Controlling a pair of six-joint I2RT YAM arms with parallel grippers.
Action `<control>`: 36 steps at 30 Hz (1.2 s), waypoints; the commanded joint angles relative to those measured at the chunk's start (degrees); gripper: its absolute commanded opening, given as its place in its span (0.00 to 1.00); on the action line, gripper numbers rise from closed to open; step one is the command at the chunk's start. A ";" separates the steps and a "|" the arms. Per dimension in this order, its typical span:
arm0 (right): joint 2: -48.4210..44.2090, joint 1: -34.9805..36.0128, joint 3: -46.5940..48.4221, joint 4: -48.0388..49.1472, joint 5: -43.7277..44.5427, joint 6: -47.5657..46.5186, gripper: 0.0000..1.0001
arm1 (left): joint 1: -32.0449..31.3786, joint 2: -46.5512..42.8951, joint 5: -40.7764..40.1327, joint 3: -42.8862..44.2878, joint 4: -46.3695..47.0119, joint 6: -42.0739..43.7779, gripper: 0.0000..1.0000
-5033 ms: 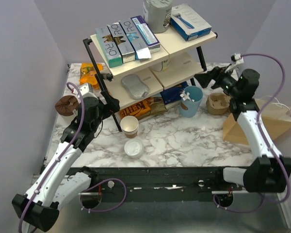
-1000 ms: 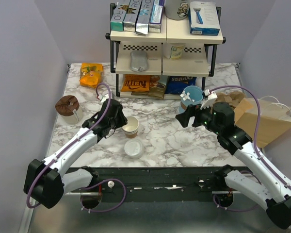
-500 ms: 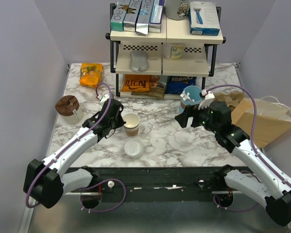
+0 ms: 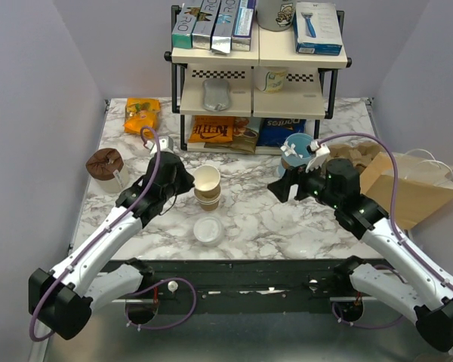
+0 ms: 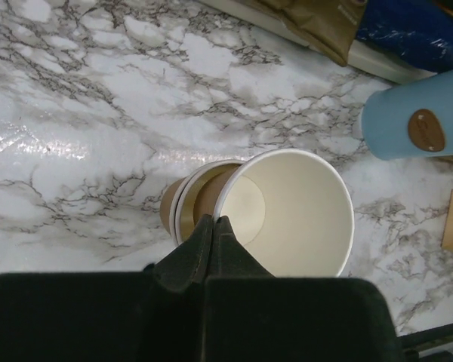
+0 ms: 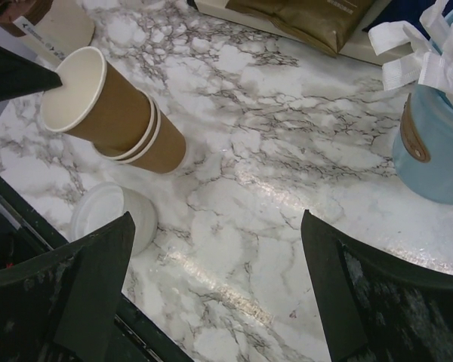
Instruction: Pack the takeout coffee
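Several tan paper cups without lids (image 4: 207, 199) stand nested on the marble. My left gripper (image 5: 213, 223) is shut on the rim of the top cup (image 5: 291, 215), which is tilted and raised partly out of the others (image 6: 155, 143). That top cup is empty (image 6: 72, 87). A white lid piece (image 4: 208, 230) sits in front of the stack (image 6: 109, 215). My right gripper (image 6: 226, 249) hangs open over bare marble to the right of the cups, holding nothing. The takeout coffee is out of view.
A light-blue cup (image 4: 298, 149) stands right of centre, and a brown paper bag (image 4: 415, 188) lies at the right edge. A three-tier shelf (image 4: 257, 56) with boxes and snack packs fills the back. A brown-topped cup (image 4: 104, 163) stands at the left.
My left gripper has shut on the top cup's rim and lifted and tilted it out of the stack. The right arm has moved across and down.
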 commanded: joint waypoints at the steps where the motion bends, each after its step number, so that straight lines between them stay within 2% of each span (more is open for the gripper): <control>1: -2.77 0.41 -0.23 2.38 1.39 2.40 1.00 | -0.30 -4.05 1.69 3.96 0.92 2.58 0.00; 7: -13.66 0.41 -1.19 0.98 15.26 10.84 1.00 | -3.63 -1.52 7.32 8.00 7.59 7.42 0.00; 10: -20.34 0.33 -3.12 0.10 19.76 11.29 1.00 | -8.99 3.23 7.75 10.20 10.05 9.26 0.00; 14: -25.62 0.33 -4.53 -3.15 21.62 11.55 1.00 | -15.06 10.78 6.27 13.63 9.71 11.55 0.00; 22: -23.35 0.33 -3.92 -6.76 20.92 10.76 1.00 | -23.50 28.10 2.13 18.28 13.84 11.99 0.00; 28: -20.27 0.41 -2.25 -10.36 22.05 9.79 1.00 | -24.47 36.63 5.03 20.32 15.85 10.77 0.00; 30: -20.01 0.33 -2.60 -10.89 22.76 9.62 1.00 | -24.56 37.51 4.59 20.41 15.95 10.41 0.08; 32: -19.57 0.33 -3.13 -10.98 22.68 9.62 1.00 | -24.56 37.60 4.59 20.50 15.86 10.67 0.32; 34: -19.48 0.33 -3.13 -11.24 22.68 9.18 1.00 | -24.65 37.17 6.51 19.71 16.38 11.38 0.42; 35: -19.30 0.33 -2.87 -11.50 22.41 9.00 1.00 | -24.65 36.90 7.22 19.27 17.52 11.55 0.55; 36: -19.21 0.33 -2.52 -11.77 22.41 9.00 1.00 | -24.56 36.12 7.66 18.83 17.70 11.55 0.58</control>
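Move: My left hand already pinches the top cup by its rim, half drawn from the stack. It goes to a bare patch of table about 25 cm to my right, 4 cm back and 15 cm below that hand. The cup stack stands 4 cm to the hand's right and 10 cm below; the lids lie about 8 cm back and 6 cm right of the hand. The blue bucket is some 13 cm ahead of the patch and 7 cm farther right. From my right hand the patch is about 4 cm left, 2 cm back, 19 cm below. I draw the pinched cup up another 9 cm or so, out of the stack, swing it some 22 cm to the right in an arc while turning the wrist about 35 degrees clockwise, and lower it onto the bare table. There my left fingers open halfway around the rim. Meanwhile my right hand, kept wide open, rises and swings about 8 cm right, turning clockwise, then sinks most of the way again beside the patch. ##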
